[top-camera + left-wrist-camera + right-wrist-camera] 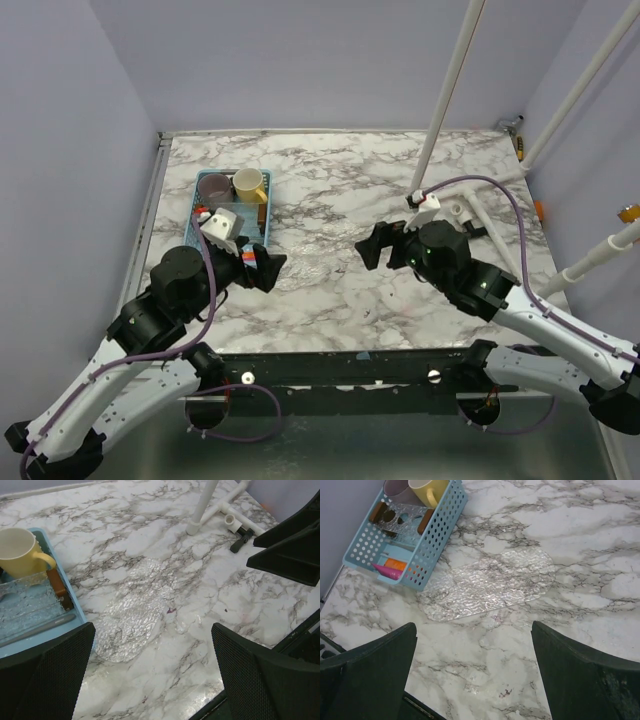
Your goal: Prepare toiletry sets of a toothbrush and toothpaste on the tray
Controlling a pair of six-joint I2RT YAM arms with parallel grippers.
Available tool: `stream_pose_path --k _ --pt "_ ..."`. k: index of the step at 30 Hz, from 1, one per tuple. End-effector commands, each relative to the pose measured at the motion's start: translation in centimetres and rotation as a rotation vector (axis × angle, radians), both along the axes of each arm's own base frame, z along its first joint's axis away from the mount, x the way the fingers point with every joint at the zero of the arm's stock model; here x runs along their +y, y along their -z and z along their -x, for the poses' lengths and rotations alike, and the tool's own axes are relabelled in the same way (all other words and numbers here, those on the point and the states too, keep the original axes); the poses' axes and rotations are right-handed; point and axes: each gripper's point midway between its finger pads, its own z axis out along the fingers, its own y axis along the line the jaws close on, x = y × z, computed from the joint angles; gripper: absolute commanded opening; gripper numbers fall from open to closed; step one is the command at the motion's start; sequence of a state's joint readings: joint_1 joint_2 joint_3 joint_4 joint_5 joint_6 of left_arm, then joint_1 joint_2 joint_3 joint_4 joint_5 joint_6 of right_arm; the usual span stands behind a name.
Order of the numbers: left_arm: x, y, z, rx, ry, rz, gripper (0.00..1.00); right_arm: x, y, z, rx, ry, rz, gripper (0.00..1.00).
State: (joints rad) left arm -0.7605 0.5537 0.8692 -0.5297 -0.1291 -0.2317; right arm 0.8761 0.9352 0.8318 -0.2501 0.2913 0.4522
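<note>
The tray, a light blue mesh basket (267, 215), stands at the table's left. In the right wrist view an orange toothpaste tube (396, 564) and a pink one (386, 570) lie at the near end of the basket (434, 539). A thin pale stick (42, 628) along the basket's wall (76, 611) looks like the toothbrush. My left gripper (272, 266) (152, 635) hovers open just right of the basket, nothing between its fingers. My right gripper (366, 250) (474, 630) is open over bare marble mid-table, facing the basket.
A yellow mug (248, 184) (20, 550) and a purple-grey mug (213, 186) stand in the basket's far end with brown blocks (425, 521). A clear textured oval sheet (490, 582) (137, 610) lies beside the basket. White pipes (445, 100) rise at the back right.
</note>
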Motion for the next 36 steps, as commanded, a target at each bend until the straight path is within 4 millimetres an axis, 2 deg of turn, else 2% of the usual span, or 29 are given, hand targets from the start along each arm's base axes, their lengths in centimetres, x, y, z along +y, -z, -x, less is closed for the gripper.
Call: stream_pose_path --k 1,10,20,30,36 --pt "1.2 0.5 -0.5 0.005 -0.073 -0.009 0.99 -0.9 -0.8 -0.5 -0.001 0.067 0.01 1.0" --pt "2.0 0.4 -0.6 -0.011 -0.105 -0.018 0.99 -0.4 0.7 -1.0 0.018 0.05 0.075 1.0" --pt "2.5 0.6 -0.6 -0.006 -0.126 -0.025 0.99 1.1 2.3 -2.0 0.022 0.014 0.136 1.0" --pt "2.3 1.1 -0.1 0.018 -0.098 -0.036 0.99 3.7 5.3 -3.8 0.034 -0.029 0.201 1.0" --pt "2.8 1.8 -0.2 0.015 -0.118 -0.053 0.99 5.6 8.0 -5.3 0.078 -0.052 0.27 1.0"
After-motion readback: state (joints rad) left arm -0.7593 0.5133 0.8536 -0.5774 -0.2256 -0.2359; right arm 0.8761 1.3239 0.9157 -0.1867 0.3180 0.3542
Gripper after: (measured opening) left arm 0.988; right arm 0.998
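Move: The blue basket, the likely aim, lies about 31 cm to the right hand's left and some 16 cm ahead, roughly 17 cm below. The clear textured sheet is nearer, about 5 cm ahead and 14 cm to its left, 22 cm down; the yellow mug in the basket stands about 23 cm ahead and 26 cm to its left, 14 cm below. From the left hand the basket is some 24 cm ahead, 12 cm to the left and 22 cm below. The empty right hand sinks about 8 cm, slowly at first and then faster, while working forward and to its left by some 4 cm each, towards the clear sheet and the basket beyond it; its wrist rolls left side down by roughly 15 degrees, tipping slightly downward, with the fingers wide open. The left hand, also open and empty, eases about 2 cm left towards the basket, turning a few degrees counter-clockwise, and neither hand touches anything. ##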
